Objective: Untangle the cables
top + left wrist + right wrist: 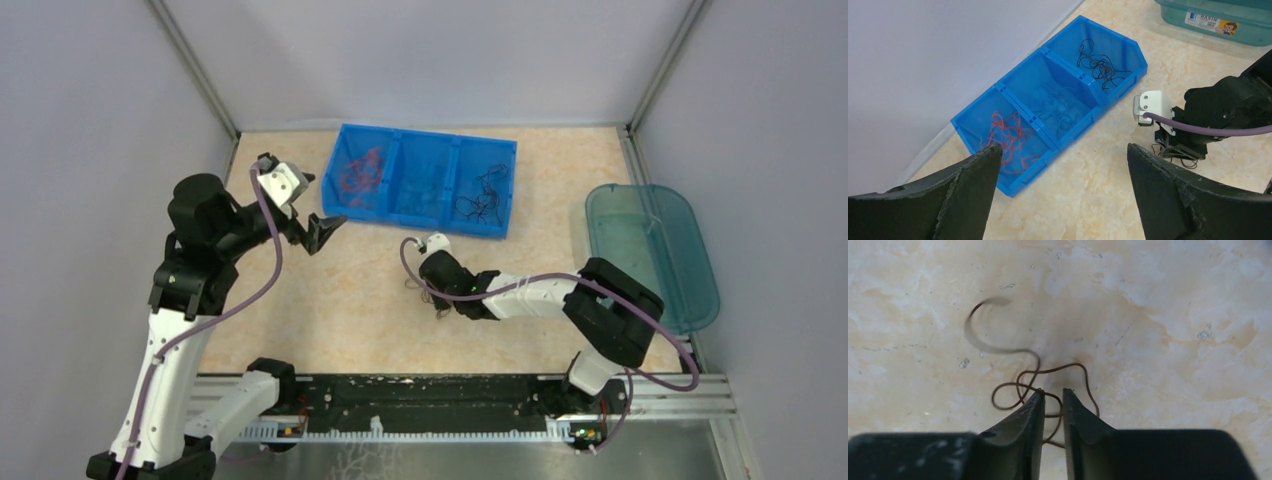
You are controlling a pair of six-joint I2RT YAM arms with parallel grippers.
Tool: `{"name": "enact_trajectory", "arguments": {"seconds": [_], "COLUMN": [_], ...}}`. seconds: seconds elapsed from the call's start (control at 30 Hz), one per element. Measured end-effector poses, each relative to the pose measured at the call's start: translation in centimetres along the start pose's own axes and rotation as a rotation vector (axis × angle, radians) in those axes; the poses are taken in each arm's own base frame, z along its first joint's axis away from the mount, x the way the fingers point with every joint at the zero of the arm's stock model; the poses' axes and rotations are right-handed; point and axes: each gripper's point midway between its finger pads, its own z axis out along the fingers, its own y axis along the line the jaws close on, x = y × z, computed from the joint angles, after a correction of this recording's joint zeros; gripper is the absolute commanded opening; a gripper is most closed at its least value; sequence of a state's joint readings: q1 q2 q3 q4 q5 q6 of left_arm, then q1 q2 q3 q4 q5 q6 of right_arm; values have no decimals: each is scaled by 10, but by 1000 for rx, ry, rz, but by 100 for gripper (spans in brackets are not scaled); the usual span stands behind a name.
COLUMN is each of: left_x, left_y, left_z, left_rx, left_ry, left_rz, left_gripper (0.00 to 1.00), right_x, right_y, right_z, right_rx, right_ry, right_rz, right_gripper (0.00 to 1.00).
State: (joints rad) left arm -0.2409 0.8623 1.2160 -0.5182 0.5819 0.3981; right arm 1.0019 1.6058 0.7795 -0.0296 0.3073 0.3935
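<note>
A thin dark-brown cable [993, 397] lies in loose curls on the marble tabletop. My right gripper [1052, 391] is pressed down over it, jaws narrowed to a slim gap with one loop of the cable running between them, not pinched. From above, that gripper [428, 292] sits mid-table. A blue three-part bin [330, 195] holds red cables [362, 172] on the left, blue cables [425, 182] in the middle and black cables [485, 195] on the right. My left gripper [325, 232] hovers wide open and empty in front of the bin's left end [1063, 147].
A teal plastic basin [650, 250] stands at the table's right edge. Grey walls close in the back and both sides. The right arm's purple-grey hose [405, 262] loops beside its wrist.
</note>
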Motion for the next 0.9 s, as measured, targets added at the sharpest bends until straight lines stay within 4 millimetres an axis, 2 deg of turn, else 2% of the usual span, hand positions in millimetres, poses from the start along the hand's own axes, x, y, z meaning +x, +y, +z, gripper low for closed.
{"name": "enact_trajectory", "arguments": {"seconds": [0.03, 0.13, 0.23, 0.33, 0.4, 0.47, 0.53, 0.6, 0.67, 0.8, 0.9], "left_x": [2, 4, 5, 9, 13, 19, 27, 33, 36, 39, 40], "left_y": [0, 0, -1, -1, -1, -1, 0, 1, 1, 1, 2], "left_z": [0, 0, 1, 2, 3, 6, 10, 13, 14, 14, 14], "left_rx": [-1, 0, 1, 6, 11, 17, 20, 22, 22, 19, 14], "left_ry": [5, 11, 14, 23, 36, 57, 84, 103, 114, 122, 126], "left_rz": [-2, -3, -4, -4, -11, -24, -41, -53, -59, -63, -64], "left_gripper": [100, 100, 100, 100, 100, 100, 100, 100, 100, 100, 100], "right_x": [-1, -3, -13, -40, -68, -102, -139, -167, -191, -224, -234], "right_y": [0, 0, -1, -3, -8, -27, -59, -88, -108, -134, -153], "right_z": [0, -2, -13, -32, -47, -58, -72, -84, -94, -100, -87], "right_rx": [2, 5, 4, -17, -48, -43, -6, 37, 70, 128, 184], "right_ry": [-5, -12, -38, -104, -157, -224, -308, -376, -425, -472, -465], "right_rz": [4, 8, 12, 25, 58, 115, 175, 218, 241, 255, 262], "right_gripper": [0, 0, 0, 0, 0, 0, 0, 0, 0, 0, 0]}}
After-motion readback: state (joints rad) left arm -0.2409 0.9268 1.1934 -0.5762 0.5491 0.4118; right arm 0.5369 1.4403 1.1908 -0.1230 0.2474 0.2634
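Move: The last loose brown cable lies practically at the right fingertips, its middle about 1 cm ahead, 1 cm left and 1 cm below. From that hand, the blue basket's right compartment is some 27 cm ahead and 10 cm right, and the middle compartment about 27 cm ahead and 3 cm left, both floors near the hand's height. From the left hand, the brown cable lies roughly 17 cm right, 1 cm back and 37 cm below. Pinching the brown cable, the right hand rises some 22 cm and swings forward-right towards the right compartment; left sinks. ##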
